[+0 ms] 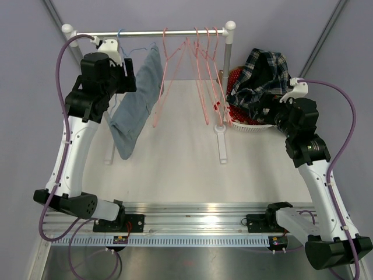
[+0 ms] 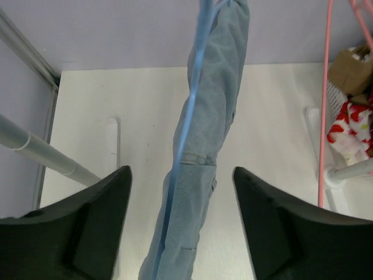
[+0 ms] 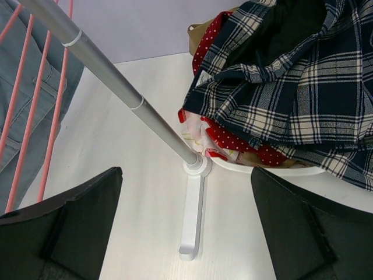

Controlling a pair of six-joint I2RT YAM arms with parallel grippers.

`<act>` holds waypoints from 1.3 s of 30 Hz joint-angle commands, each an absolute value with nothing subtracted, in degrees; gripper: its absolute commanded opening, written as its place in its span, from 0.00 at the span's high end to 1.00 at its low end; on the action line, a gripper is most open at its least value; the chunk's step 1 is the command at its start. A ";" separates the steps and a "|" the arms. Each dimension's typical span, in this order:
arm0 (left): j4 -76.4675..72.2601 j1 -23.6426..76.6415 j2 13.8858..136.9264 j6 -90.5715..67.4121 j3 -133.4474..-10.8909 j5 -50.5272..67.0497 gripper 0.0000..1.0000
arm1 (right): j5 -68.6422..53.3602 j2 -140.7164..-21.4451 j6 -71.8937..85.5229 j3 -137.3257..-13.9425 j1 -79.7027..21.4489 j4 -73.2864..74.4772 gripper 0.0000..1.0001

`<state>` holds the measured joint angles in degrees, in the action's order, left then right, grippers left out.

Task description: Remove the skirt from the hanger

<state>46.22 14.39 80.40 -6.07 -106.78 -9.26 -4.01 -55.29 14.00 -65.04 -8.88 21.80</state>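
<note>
A light blue denim skirt point(image 1: 137, 105) hangs from a blue hanger point(image 1: 123, 42) on the left part of the rail point(image 1: 151, 33). In the left wrist view the skirt point(image 2: 213, 146) and the blue hanger wire point(image 2: 189, 111) hang between my open fingers. My left gripper point(image 2: 182, 233) is open, high at the rail's left end, closing on the blue hanger beside the skirt. My right gripper point(image 3: 186, 233) is open and empty, held above the rack's right foot point(image 3: 192, 221), beside the basket.
Several empty pink hangers point(image 1: 198, 70) hang on the rail's right half. A white basket point(image 1: 247, 123) piled with a plaid garment point(image 1: 262, 79) and other clothes stands at the right behind the rack's right post point(image 1: 227, 70). The rack's feet rest on the white table point(image 1: 175, 163).
</note>
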 commanded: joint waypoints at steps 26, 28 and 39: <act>50.37 14.15 79.20 -11.42 -129.12 2.11 1.00 | 2.63 -73.53 4.56 -106.34 -43.90 30.23 0.01; 49.49 14.15 78.49 -11.69 -127.19 2.20 1.00 | 4.82 -75.66 5.10 -106.26 -49.28 27.34 0.00; 46.85 14.24 77.61 -12.04 -122.26 3.25 1.00 | 13.09 -94.30 7.64 -108.37 -69.08 18.82 0.00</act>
<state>55.79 14.24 80.05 -11.16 -122.74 1.32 9.56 -93.19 6.46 -106.10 -68.03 24.29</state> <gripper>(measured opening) 0.020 0.993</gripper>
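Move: The blue hanger's wire stands between the left hand's open fingers, about 1 cm ahead and 1 cm right, level with them; the denim skirt hangs some 3 cm ahead, 5 cm right and 12 cm lower, the nearest pink hanger about 3 cm ahead, 11 cm right. For the right hand the skirt lies some 39 cm left, neither ahead nor back, about level; the basket is 12 cm straight ahead and 20 cm below. Left pinches the blue hanger, lifting it 10 cm up and back; right arcs 40 cm left towards skirt. ##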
